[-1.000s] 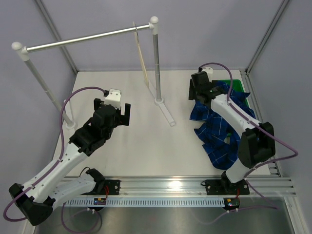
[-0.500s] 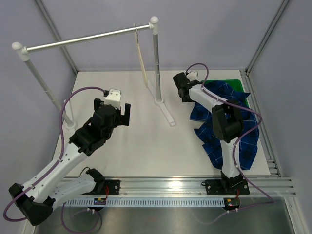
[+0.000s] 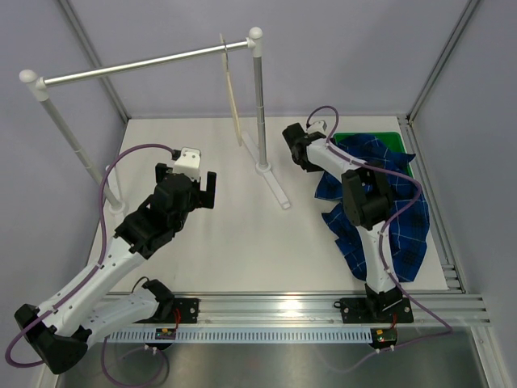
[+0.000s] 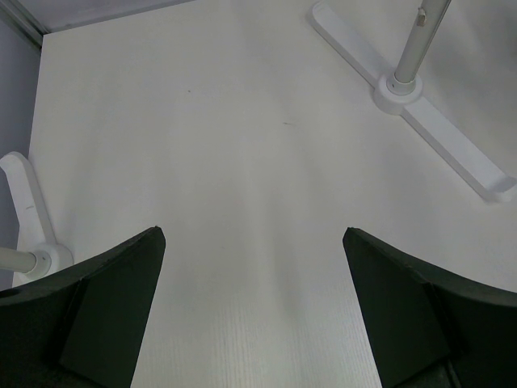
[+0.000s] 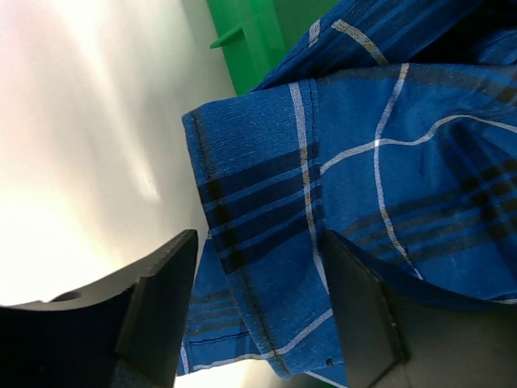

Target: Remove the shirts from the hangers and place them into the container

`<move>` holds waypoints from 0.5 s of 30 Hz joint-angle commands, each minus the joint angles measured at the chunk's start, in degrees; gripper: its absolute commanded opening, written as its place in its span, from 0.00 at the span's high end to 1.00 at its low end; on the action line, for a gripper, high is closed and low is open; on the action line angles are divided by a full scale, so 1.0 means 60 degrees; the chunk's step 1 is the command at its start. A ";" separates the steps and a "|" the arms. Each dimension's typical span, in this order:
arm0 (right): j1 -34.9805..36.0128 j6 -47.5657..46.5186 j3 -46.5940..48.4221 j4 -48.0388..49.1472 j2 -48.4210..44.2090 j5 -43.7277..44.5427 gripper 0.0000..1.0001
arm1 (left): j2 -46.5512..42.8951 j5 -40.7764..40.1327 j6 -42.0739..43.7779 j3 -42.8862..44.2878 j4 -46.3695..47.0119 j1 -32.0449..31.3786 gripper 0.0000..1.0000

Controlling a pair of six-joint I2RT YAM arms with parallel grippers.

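The dark blue checked shirt (image 3: 380,206) lies crumpled at the right, its far part over the green container (image 3: 367,138) and the rest spilling onto the table toward the near edge. My right gripper (image 3: 296,149) hangs at the shirt's far left edge. In the right wrist view the right gripper (image 5: 258,259) is open, with a hemmed fold of the shirt (image 5: 323,186) lying between its fingers and the container (image 5: 246,36) beyond. The pale wooden hanger (image 3: 232,89) hangs bare on the rail. My left gripper (image 3: 187,178) (image 4: 252,238) stands open over bare table.
The silver rail (image 3: 137,66) spans the back on two white-capped posts. Its right post (image 3: 258,105) stands on a white foot (image 3: 276,186), also in the left wrist view as the white foot (image 4: 428,121). The left post's foot (image 4: 28,214) sits near my left gripper.
My right gripper came down toward the table by the shirt's left edge, and its elbow swung left. Its jaws widened, then narrowed a little. The left arm stayed still.
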 commanded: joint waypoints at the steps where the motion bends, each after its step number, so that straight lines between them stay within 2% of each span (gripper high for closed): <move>1: -0.0063 0.0510 0.0474 -0.0466 0.0284 0.0553 0.33 | -0.0148 -0.0051 0.0029 -0.0018 0.0252 0.0041 0.01; 4: -0.0063 0.0613 0.0693 -0.0759 0.0444 0.0671 0.33 | -0.0148 -0.0051 0.0029 -0.0032 0.0252 0.0027 0.01; 7: -0.0078 0.0701 0.0913 -0.1067 0.0606 0.0875 0.42 | -0.0148 -0.0036 0.0029 -0.0032 0.0252 0.0027 0.01; 8: -0.0078 0.0716 0.0957 -0.1112 0.0635 0.0992 0.49 | -0.0148 -0.0036 0.0029 -0.0032 0.0252 0.0041 0.01; 10: -0.0078 0.0730 0.1016 -0.1243 0.0636 0.1110 0.57 | -0.0148 -0.0036 0.0029 -0.0032 0.0252 0.0041 0.01; 11: -0.0092 0.0745 0.1016 -0.1273 0.0592 0.1212 0.65 | -0.0162 -0.0036 0.0029 -0.0032 0.0252 0.0027 0.01; 14: -0.0194 0.0760 0.0958 -0.1375 0.0344 0.1257 0.79 | -0.0191 -0.0007 0.0014 -0.0018 0.0252 0.0027 0.01; 15: -0.0224 0.0818 0.0885 -0.1405 0.0212 0.1286 0.88 | -0.0191 -0.0007 0.0014 -0.0017 0.0252 0.0041 0.01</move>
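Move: The shirt's loose edge hangs over the container's left rim and already lies between the right hand's open fingers, about 1 cm to the right and 1 cm below. The container's middle is roughly 15 cm right and 2 cm back, and the rack's near post stands some 20 cm left and level with the hand. From the idle left hand, that edge is about 19 cm ahead, 42 cm right and 20 cm lower. The right hand closes its fingers on the shirt's overhanging edge, pinching it while easing about 1.5 cm right. ##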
